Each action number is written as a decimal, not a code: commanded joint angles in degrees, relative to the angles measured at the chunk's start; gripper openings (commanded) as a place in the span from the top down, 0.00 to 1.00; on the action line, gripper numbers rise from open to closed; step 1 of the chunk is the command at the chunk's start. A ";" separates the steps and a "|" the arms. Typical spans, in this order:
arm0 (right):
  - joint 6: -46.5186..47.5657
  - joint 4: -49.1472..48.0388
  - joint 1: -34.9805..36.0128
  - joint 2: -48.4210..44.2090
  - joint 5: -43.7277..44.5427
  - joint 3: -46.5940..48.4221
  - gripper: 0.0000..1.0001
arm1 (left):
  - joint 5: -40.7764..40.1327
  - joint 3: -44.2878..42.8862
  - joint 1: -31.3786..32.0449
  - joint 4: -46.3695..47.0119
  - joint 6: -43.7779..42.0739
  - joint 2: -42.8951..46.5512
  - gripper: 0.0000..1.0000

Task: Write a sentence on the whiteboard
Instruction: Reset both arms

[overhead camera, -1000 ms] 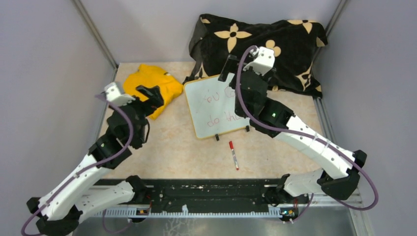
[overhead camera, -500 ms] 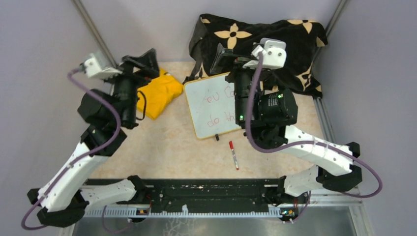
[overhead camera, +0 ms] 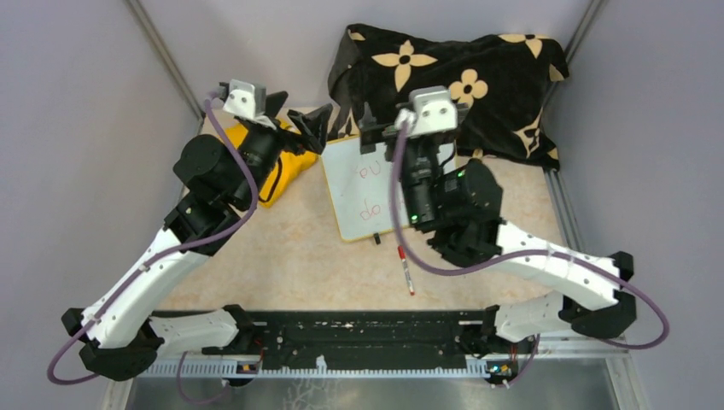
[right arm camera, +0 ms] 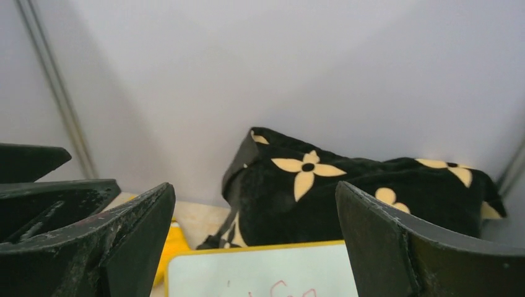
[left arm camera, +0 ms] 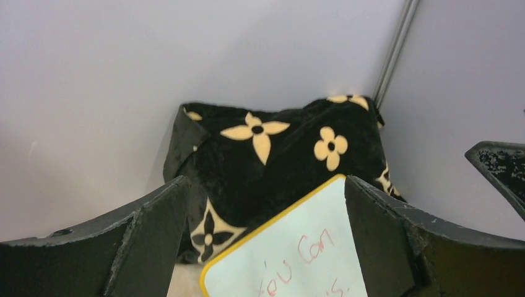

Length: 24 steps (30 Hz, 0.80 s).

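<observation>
The whiteboard [overhead camera: 354,192] lies tilted on the table, its right half hidden under my right arm. Only parts of the red sentence [overhead camera: 370,171] show from above. The left wrist view shows "You Can" of the sentence [left arm camera: 309,257] on the whiteboard [left arm camera: 285,244], and the right wrist view shows the whiteboard [right arm camera: 260,272] by its far rim. My left gripper [overhead camera: 299,115] hangs open and empty above the board's far left corner. My right gripper [overhead camera: 394,130] hangs open and empty above its far edge. In their own views the left gripper [left arm camera: 266,241] and the right gripper [right arm camera: 257,241] hold nothing.
A red-capped marker [overhead camera: 405,269] lies on the table in front of the board. A yellow cloth [overhead camera: 277,166] sits left of it, under my left arm. A black cushion with tan flowers [overhead camera: 478,68] leans against the back wall. Grey walls close in both sides.
Both arms rose and turned. The left gripper swung right from the yellow cloth to the board's far left corner. The right gripper moved left over the board's far edge. Both stayed open.
</observation>
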<state>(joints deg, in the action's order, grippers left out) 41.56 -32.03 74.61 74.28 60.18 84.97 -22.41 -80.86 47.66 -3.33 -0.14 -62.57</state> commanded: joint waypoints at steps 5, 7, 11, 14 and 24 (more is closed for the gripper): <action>-20.22 20.89 -5.79 -9.42 -8.47 4.41 0.01 | 4.16 -5.23 0.22 11.56 -6.08 -1.04 0.01; -14.77 17.61 -5.80 -9.00 -5.82 5.20 0.01 | 4.47 -7.34 0.23 10.72 -6.39 -2.18 0.01; 0.40 6.12 -5.78 -5.76 -1.16 8.94 0.02 | 4.65 -14.90 0.26 6.58 -7.68 -5.80 0.01; 7.60 -1.08 -5.75 -3.67 0.11 13.31 0.02 | 5.01 -19.56 0.26 4.99 -7.51 -7.80 0.01; -11.26 3.80 -5.68 -12.84 -7.39 10.49 0.05 | -3.79 -25.60 0.28 2.88 -1.95 -8.48 0.01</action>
<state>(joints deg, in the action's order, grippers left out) 41.78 -30.48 69.10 68.73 58.30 98.87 -18.24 -107.81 47.66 -0.62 -5.10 -73.52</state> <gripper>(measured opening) 0.954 0.987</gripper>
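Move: Both empty hands hang high over the table. From the left hand the whiteboard lies about 16 cm ahead, 24 cm right and 47 cm below; the yellow cloth is some 20 cm ahead and 12 cm left, the marker 12 cm back and 28 cm right. From the right hand the whiteboard is about 20 cm ahead, 7 cm left and 51 cm down, the marker 7 cm back and 3 cm left. Left hand rises 15 cm, tipping up; right swings right and up, about 10 cm each way, fingers still open. ##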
